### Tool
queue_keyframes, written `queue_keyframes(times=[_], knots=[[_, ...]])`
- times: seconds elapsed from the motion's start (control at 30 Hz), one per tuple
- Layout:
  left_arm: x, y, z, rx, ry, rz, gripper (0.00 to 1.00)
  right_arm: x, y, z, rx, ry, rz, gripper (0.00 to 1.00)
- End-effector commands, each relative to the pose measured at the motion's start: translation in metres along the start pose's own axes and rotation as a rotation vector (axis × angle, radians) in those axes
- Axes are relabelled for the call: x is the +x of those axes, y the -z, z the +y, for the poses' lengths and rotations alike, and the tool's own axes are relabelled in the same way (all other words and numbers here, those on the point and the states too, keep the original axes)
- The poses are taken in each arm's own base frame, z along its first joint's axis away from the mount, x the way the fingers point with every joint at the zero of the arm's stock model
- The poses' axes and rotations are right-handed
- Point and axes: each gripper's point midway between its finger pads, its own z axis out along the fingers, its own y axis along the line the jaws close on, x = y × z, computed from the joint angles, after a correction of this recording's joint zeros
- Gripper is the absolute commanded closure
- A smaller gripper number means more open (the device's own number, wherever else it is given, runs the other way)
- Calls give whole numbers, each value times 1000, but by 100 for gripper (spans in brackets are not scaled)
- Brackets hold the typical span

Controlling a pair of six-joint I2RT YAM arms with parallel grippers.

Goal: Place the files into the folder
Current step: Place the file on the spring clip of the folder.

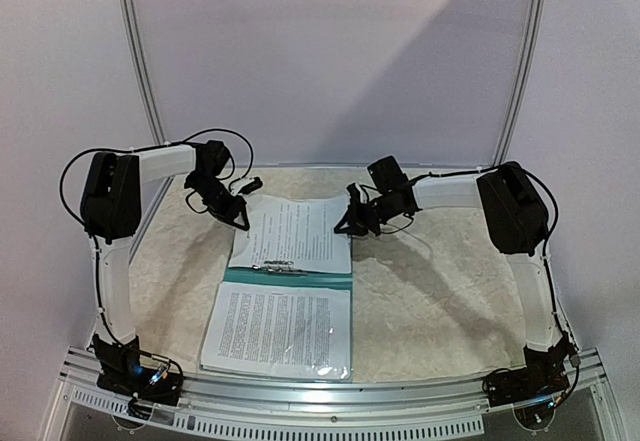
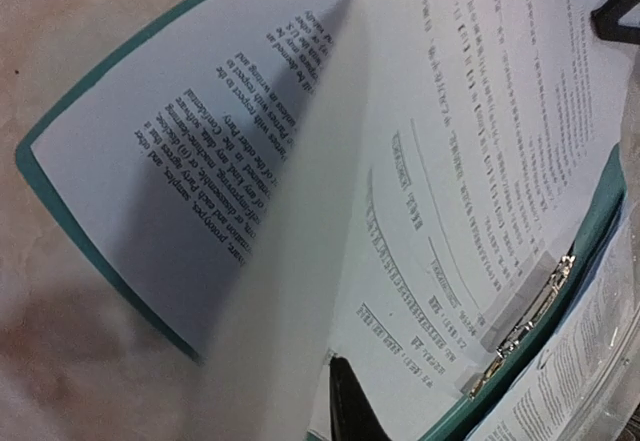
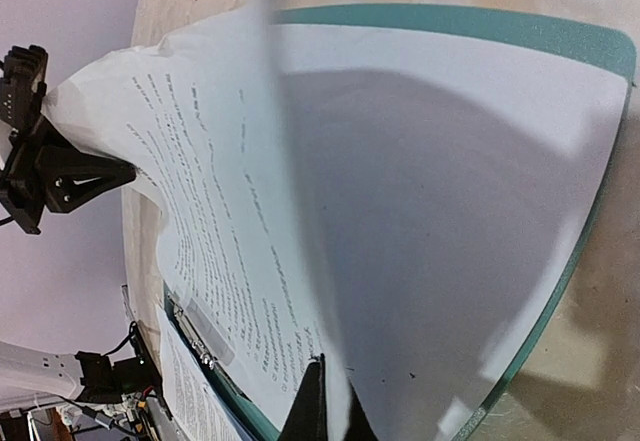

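The teal folder (image 1: 290, 279) lies open on the table, its silver clip (image 1: 280, 269) at the fold. White printed files (image 1: 295, 233) rest on its far half, and the top sheet is lifted and curled at its far edge. My left gripper (image 1: 238, 216) is shut on that sheet's far left corner. The left wrist view shows one black finger (image 2: 350, 401) beside the raised paper (image 2: 300, 211); the other finger is hidden behind it. My right gripper (image 1: 350, 223) is shut on the far right corner, and in its wrist view the sheet (image 3: 300, 211) runs between the fingertips of the gripper (image 3: 335, 376).
Another printed sheet (image 1: 280, 329) lies on the folder's near half, under a shiny clear cover. A beige patterned cloth (image 1: 440, 301) covers the table. A metal rail (image 1: 330, 393) runs along the near edge, between the two arm bases.
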Motion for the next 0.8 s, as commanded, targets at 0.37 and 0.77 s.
queue_keyframes(times=[0.37, 0.77], knots=[[8, 17, 6, -60, -4, 28, 45, -1, 14, 0, 86, -3, -24, 39], [13, 35, 5, -105, -27, 43, 34, -9, 32, 0, 191, 17, -53, 10]])
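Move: The left hand still pinches the outer left edge of the file, with the spring clip about 10 cm back and 8 cm right, some 4 cm lower; the file's middle is 12 cm right and 2 cm back of that hand. From the right hand, pinching the opposite edge, the clip is about 10 cm back and 15 cm left, 4 cm lower, and the sleeved pages some 26 cm back and 13 cm left. Both hands open wide, letting go of the file's edges, and draw apart outwards, about 2 cm each. ##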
